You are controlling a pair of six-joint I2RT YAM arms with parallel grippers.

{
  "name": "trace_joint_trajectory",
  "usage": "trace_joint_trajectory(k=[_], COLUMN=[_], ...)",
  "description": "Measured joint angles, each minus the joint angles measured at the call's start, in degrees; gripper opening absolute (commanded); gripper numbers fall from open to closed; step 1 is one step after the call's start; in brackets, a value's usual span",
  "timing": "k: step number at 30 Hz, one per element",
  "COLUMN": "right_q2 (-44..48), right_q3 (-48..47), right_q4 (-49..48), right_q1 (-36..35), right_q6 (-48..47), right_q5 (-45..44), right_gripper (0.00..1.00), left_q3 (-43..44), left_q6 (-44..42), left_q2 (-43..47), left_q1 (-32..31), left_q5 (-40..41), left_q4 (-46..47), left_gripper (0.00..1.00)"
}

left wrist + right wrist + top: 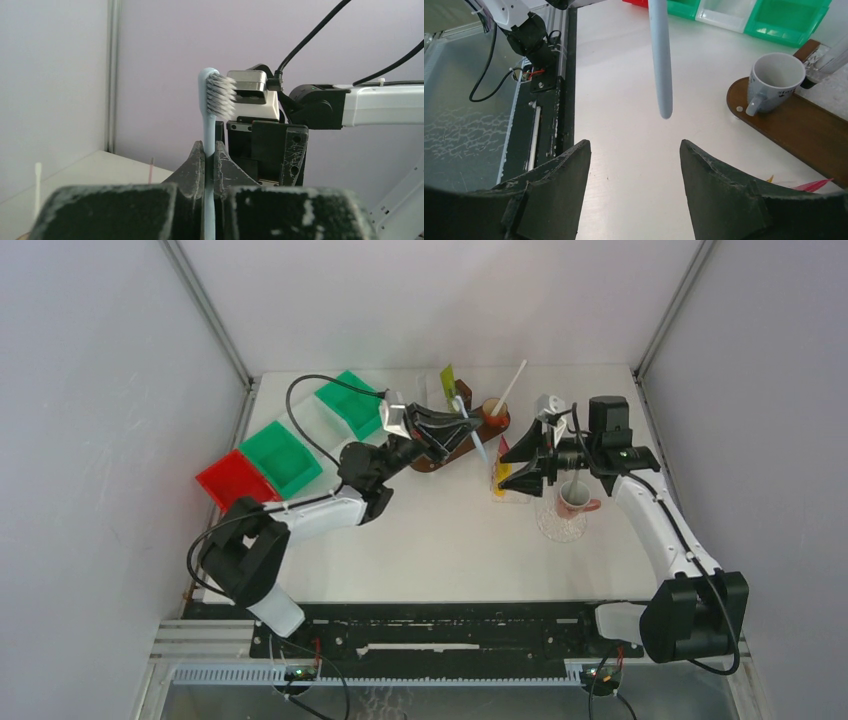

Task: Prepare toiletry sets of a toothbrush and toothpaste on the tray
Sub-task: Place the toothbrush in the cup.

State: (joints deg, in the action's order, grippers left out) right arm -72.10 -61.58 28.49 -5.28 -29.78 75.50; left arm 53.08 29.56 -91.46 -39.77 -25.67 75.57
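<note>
My left gripper [209, 150] is shut on the shaft of a pale blue toothbrush [209, 125], which stands upright with its bristles facing right. From above, this gripper [462, 430] hovers over the brown tray [436, 460]. A grey mug [771, 80] stands on the tray [804, 135]. At the tray's far end an orange cup [494, 410] holds a white toothbrush [511, 387], and a green-yellow tube [447, 380] stands behind. My right gripper [634, 145] is open and empty just right of the tray, with the blue handle's end [662, 75] hanging ahead of it. A red-yellow tube [500, 478] lies under it.
A pink mug [575, 498] stands on a clear glass dish [560, 527] at the right. Along the left, bins run in a diagonal row: red [232, 480], green [282, 455], white [322, 425], green [352, 400]. The black rail [536, 125] borders the table's near edge.
</note>
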Motion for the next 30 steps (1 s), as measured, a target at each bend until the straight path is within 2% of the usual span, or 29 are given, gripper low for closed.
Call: trace_joint_trajectory(k=[10, 17, 22, 27, 28, 30], right_q2=[0.0, 0.0, 0.0, 0.0, 0.0, 0.0], right_q3=[2.4, 2.7, 2.7, 2.8, 2.8, 2.8], right_q4=[-3.5, -4.8, -5.2, -5.6, -5.6, -5.7], right_q1=[-1.5, -3.0, -4.0, -4.2, -4.3, -4.3], right_q6=[-0.6, -0.8, -0.8, -0.5, -0.1, 0.1], right_q5=[-1.7, -1.9, -1.8, -0.8, -0.7, -0.8], right_gripper=[0.73, 0.66, 0.47, 0.1, 0.02, 0.0], left_q3=[0.0, -0.1, -0.2, -0.2, -0.2, -0.2], left_q6=[1.0, 1.6, 1.9, 1.4, 1.4, 1.1], left_q2=[-1.7, -1.7, -1.9, -1.9, -1.9, -2.0], left_q1=[-4.3, -8.0, -9.6, -10.0, -9.9, -9.9], left_q5=[0.4, 6.2, 10.0, 12.5, 12.8, 13.0], left_q4=[0.2, 0.2, 0.1, -1.2, -1.2, -1.3], left_gripper=[0.0, 0.0, 0.0, 0.01, 0.06, 0.3])
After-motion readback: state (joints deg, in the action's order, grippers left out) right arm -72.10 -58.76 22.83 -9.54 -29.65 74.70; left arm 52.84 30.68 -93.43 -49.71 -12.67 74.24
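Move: The toothbrush hangs from my left hand's closed fingers, head up. The free lower part of its handle is about 6 cm to the left and 3 cm ahead of my open right hand, level with it. My right gripper is some 9 cm right of, 4 cm back from and 9 cm below my left hand. Below my right hand by 18-20 cm, the yellow toothpaste stands 11 cm ahead and 1 cm right, and the grey mug 20 cm ahead and 15 cm left. I hand the toothbrush across: my left hand keeps its pinch and carries the handle about 4 cm right and some 2 cm back, sinking slightly and tipping about 10 degrees, into my right gripper. My right hand dips 1 cm, eases 2 cm left to meet it, then shuts its wide-open fingers on the handle close to its bottom end. ##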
